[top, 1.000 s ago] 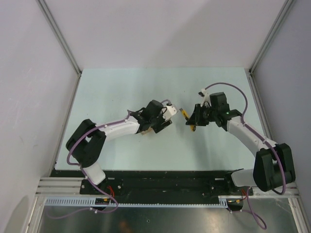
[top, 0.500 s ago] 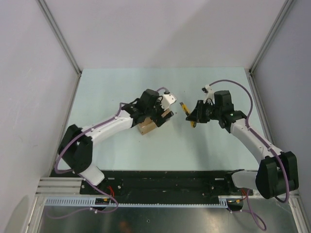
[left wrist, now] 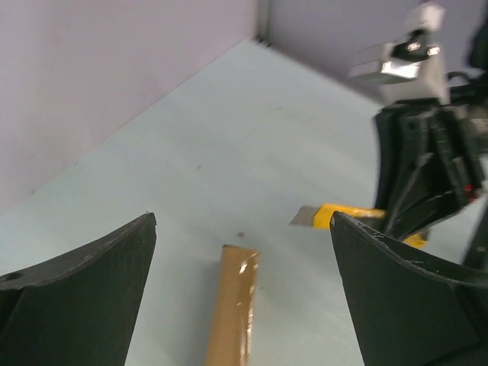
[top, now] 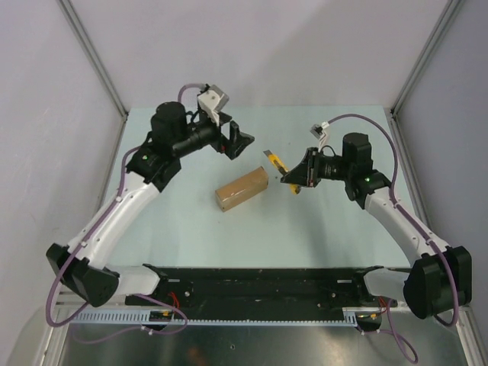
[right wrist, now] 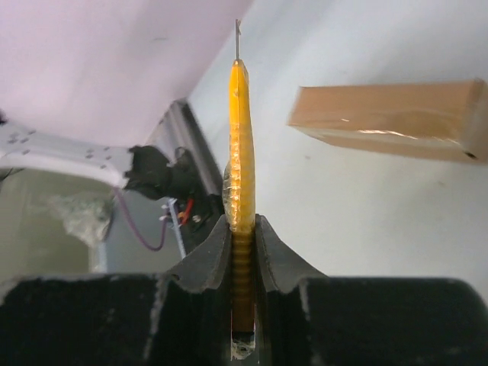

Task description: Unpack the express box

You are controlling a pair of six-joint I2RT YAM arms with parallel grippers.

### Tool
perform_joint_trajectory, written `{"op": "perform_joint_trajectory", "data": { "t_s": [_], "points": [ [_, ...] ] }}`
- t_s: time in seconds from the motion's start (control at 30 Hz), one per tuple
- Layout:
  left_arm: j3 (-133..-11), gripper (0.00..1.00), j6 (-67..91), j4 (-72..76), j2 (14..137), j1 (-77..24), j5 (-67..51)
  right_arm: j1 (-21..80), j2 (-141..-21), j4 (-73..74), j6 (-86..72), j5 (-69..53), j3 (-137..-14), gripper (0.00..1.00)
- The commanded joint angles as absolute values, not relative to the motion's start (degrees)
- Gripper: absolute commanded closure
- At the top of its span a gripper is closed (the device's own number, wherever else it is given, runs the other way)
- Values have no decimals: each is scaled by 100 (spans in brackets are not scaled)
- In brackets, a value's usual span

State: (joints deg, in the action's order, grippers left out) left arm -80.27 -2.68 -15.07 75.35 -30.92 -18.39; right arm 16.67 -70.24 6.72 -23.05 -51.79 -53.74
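Observation:
The express box [top: 242, 187], plain brown cardboard with shiny tape along it, lies flat and closed on the pale table, touched by neither gripper. My left gripper [top: 239, 142] hangs open above and behind it, nothing between its fingers. The left wrist view looks down on the box's end [left wrist: 233, 301] below the wide-apart gripper [left wrist: 242, 229]. My right gripper [top: 298, 176] is shut on a yellow utility knife [top: 276, 162], blade out and pointing left, just right of the box. In the right wrist view the knife [right wrist: 241, 130] stands edge-on in the gripper [right wrist: 242, 223], with the box [right wrist: 390, 119] to the right.
Grey walls and metal frame posts [top: 95, 61] close in the table on three sides. A black base rail [top: 259, 284] runs along the near edge. The knife's blade [left wrist: 305, 216] and the right gripper [left wrist: 427, 168] show in the left wrist view.
My left gripper opened, let go of the box and rose straight up. The box now lies bare on the table. The right gripper edged left with the knife.

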Motion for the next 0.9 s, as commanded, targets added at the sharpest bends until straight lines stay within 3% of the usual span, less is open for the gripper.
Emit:
{"op": "perform_joint_trajectory", "data": {
  "t_s": [0.0, 0.27, 0.4, 0.57, 0.67, 0.73, 0.87],
  "points": [
    [-8113, 0, 509, -1424, 7278, -2971, -3645, 1889, -6785, -439, -2872, -6397, -5721, 100],
    [-7884, 2, 1290, -1424, 7172, -2892, -5351, 2609, -6803, -571, -2944, -6592, -5950, 100],
    [-7805, 15, 1705, -1433, 7268, -2769, -6142, 2759, -6794, -396, -2769, -6504, -6038, 100],
    [-7603, 19, 1854, -1424, 7128, -2742, -6846, 2830, -6759, -18, -2435, -6381, -6196, 100],
    [-7480, 28, 1890, -1433, 7128, -2742, -6742, 2874, -6785, 148, -2364, -6355, -6284, 100],
    [-7445, 45, 1907, -1433, 7163, -2742, -6733, 2918, -6794, 219, -2294, -6337, -6319, 100],
    [-7409, 58, 1942, -1433, 7181, -2733, -6715, 2979, -6820, 360, -2075, -6276, -6372, 100]
  ]
}}
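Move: The left hand is empty and wide open. The cutter held by the right hand lies about 12 cm to the left hand's right, some 6 cm back and 10 cm lower. The box is almost straight below the left hand, about 33 cm down. From the right hand, the cutter's middle is about 4 cm ahead, 3 cm left and 1 cm up. The left gripper is about 9 cm ahead of the right hand, 14 cm left and 11 cm higher; the box is 10 cm ahead, 14 cm left and 22 cm down. The left hand draws back about 14 cm and slightly right, swinging some 40 degrees clockwise and tipping downward, and narrows its fingers from wide open to about half around the cutter's blade end. The right hand keeps its grip on the cutter and brings it back, up and left, roughly 8, 7 and 6 cm, turning counter-clockwise, quickly at first and then creeping, to present the blade end to the left fingers. ##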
